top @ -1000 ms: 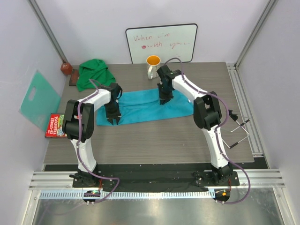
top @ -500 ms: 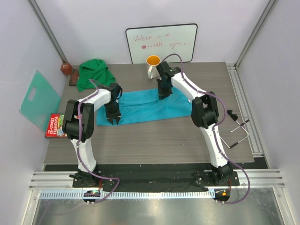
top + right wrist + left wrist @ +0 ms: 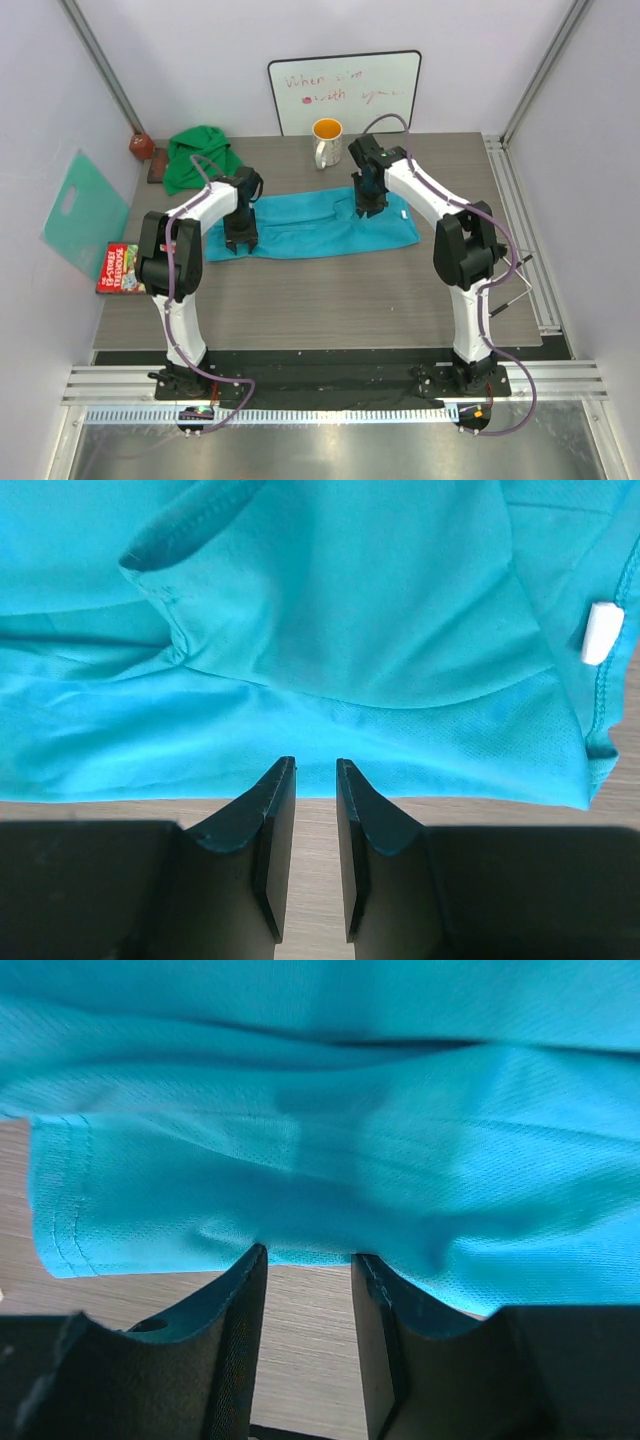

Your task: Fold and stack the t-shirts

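The turquoise-blue t-shirt (image 3: 300,225) lies as a long folded strip across the middle of the table. My left gripper (image 3: 240,243) stands over its left end, and my right gripper (image 3: 366,208) over its right half. In the left wrist view the left gripper (image 3: 308,1255) is open, bare wood between its fingers, the tips at the hem of the turquoise cloth (image 3: 350,1140). The right gripper (image 3: 316,765) is open by a narrow gap with nothing in it, tips at the cloth's edge (image 3: 350,630). The green t-shirt (image 3: 200,155) sits crumpled at the back left.
An orange-lined mug (image 3: 327,142) stands behind the shirt, in front of a whiteboard (image 3: 345,90). A mint plastic sheet (image 3: 85,210) leans at the left wall beside a red box (image 3: 118,268). A wire rack (image 3: 508,282) hangs off the right edge.
Both grippers have opened and let go of the turquoise shirt. The right gripper has shifted to the right, the left one slightly towards the back.
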Available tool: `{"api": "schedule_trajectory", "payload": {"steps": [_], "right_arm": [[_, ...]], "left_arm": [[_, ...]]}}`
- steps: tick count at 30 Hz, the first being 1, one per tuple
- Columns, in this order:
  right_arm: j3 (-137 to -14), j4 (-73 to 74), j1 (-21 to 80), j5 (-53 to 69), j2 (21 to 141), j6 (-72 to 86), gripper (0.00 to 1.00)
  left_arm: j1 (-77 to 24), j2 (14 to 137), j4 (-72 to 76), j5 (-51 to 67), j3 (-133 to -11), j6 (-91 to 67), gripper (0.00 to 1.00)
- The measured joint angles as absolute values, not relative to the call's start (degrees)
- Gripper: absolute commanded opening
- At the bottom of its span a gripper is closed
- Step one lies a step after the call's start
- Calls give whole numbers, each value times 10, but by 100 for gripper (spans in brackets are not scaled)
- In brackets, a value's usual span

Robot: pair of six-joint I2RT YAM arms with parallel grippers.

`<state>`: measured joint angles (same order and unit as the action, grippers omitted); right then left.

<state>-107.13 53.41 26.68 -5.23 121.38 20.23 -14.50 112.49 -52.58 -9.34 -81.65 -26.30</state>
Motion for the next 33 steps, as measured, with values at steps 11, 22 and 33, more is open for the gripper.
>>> {"api": "schedule_trajectory", "payload": {"steps": [11, 22, 33], "right_arm": [[-1031, 523, 267, -52, 1247, 206, 29], [-1007, 517, 267, -52, 1266, 213, 28], [-1002, 512, 267, -53, 1262, 214, 28]], "left_arm": [[-145, 1130, -523, -102, -845, -260, 39], [-141, 1076, -520, -53, -843, -245, 38], [-141, 1081, -542, 1, -889, -244, 38]]}}
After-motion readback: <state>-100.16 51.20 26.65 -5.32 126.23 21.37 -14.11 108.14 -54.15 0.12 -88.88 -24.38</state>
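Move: The left gripper hovers low over the blue shirt's near edge, which is about 1 cm back and 2 cm below; the shirt's left end is some 8 cm to the left and 3 cm farther out. The right gripper's spot on the near strip of the shirt is about 3 cm back, 1 cm right and 8 cm below. From the right hand, the white tag is 10 cm right and 2 cm ahead, and the mug 17 cm ahead and 10 cm left. Lower the right gripper about 7 cm onto the shirt's near strip, easing back a little and tilting some 10 degrees, fingers slightly open, then hold it there. Meanwhile nudge the left gripper forward barely 2 cm at the near edge, pause, then lift it about 5 cm clear while shifting 3 cm right, its opening unchanged. ##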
